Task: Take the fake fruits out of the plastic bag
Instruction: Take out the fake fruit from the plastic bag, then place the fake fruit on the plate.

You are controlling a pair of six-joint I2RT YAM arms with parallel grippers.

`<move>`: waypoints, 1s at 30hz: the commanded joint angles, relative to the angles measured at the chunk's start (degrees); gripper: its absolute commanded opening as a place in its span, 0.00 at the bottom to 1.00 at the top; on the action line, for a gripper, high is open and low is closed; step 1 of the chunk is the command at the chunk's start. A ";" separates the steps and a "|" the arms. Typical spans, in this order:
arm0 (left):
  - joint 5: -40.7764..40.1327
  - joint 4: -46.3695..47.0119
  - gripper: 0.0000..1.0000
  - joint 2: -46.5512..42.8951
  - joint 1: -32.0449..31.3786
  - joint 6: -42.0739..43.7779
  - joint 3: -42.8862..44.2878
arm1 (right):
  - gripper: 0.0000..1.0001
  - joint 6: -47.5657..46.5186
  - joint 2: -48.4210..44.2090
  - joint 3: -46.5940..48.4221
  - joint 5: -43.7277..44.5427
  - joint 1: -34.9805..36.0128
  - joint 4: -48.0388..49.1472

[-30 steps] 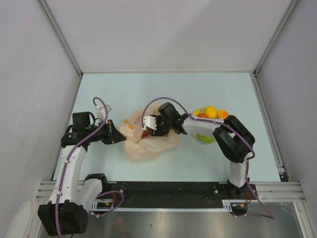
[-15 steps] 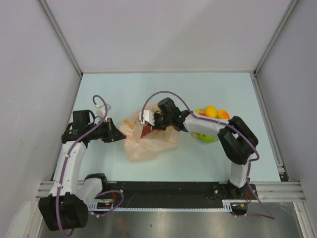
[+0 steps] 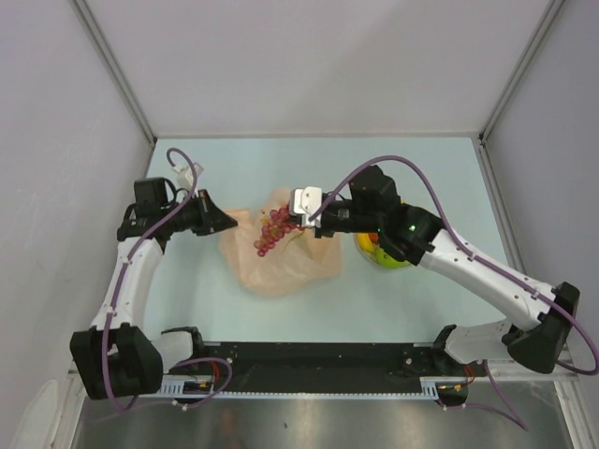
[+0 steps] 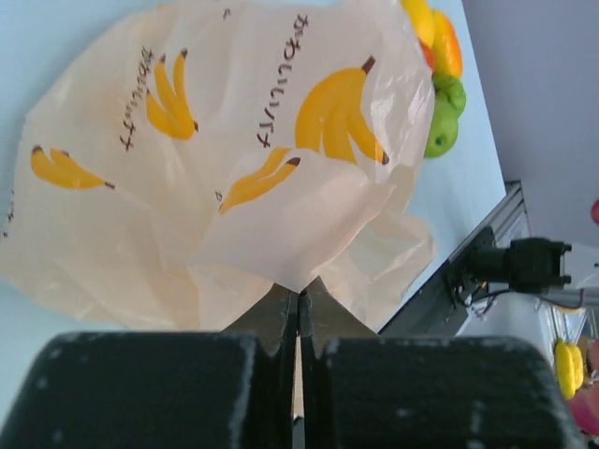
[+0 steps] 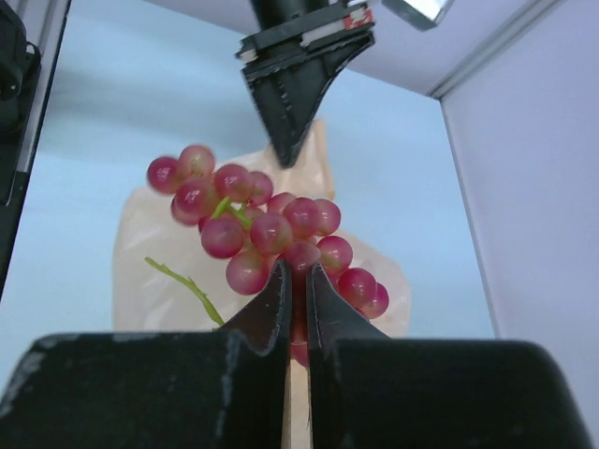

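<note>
The peach plastic bag [image 3: 281, 267] with banana prints lies mid-table. My left gripper [image 3: 223, 223] is shut on its left edge, and the film bunches at the tips [image 4: 298, 288]. My right gripper [image 3: 292, 223] is shut on a dark red grape bunch [image 3: 271, 231], held above the bag. In the right wrist view the grapes [image 5: 271, 234] hang across the closed tips [image 5: 297, 276], with a green stem trailing left. A green apple [image 4: 442, 131], an orange fruit [image 4: 447, 47] and a yellow fruit [image 4: 421, 14] lie together beyond the bag.
The fruit pile [image 3: 382, 253] sits right of the bag, partly hidden under my right arm. Grey walls close the table at the back and on both sides. A black rail [image 3: 318, 355] runs along the near edge.
My right gripper shut on the grape bunch inside the bag and lifted it out above the bag. The right arm swung up and right. The left gripper shifted slightly back with the bag edge.
</note>
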 commanded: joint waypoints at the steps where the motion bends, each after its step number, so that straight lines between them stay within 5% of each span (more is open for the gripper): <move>1: -0.10 8.18 0.00 4.14 -0.13 -5.24 6.68 | 0.00 -0.54 -4.46 1.27 5.42 -2.95 -12.55; 12: -2.65 9.59 0.00 18.47 -0.13 -4.98 39.01 | 0.00 1.57 -10.79 -3.20 8.60 -29.14 -19.95; 15: -2.56 9.85 0.00 18.57 -0.13 -4.72 41.68 | 0.00 1.83 -11.67 -5.58 7.37 -36.00 -20.56; 23: -1.86 9.51 0.00 12.68 -0.48 -2.70 29.75 | 0.00 2.71 -11.85 -11.73 4.47 -48.48 -18.90; 30: -2.30 8.89 0.00 9.43 -0.40 -1.91 23.24 | 0.00 6.13 -9.22 -14.55 4.11 -49.81 -15.91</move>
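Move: The fruit plate lies about 29 cm to the right hand's right, 11 cm ahead and 30 cm below. On it, the banana is some 6 cm left of the plate's middle and 3 cm farther out; the green apple sits about 2 cm nearer than the middle. The bag's body lies some 9 cm ahead of the right hand, 2 cm right and 24 below; from the left hand, 12 cm right, 3 ahead and 13 below. Right carries the pinched grapes some 32 cm right towards the plate, forward-down, swinging clockwise; left heaves the bag up-forward, then lowers. ##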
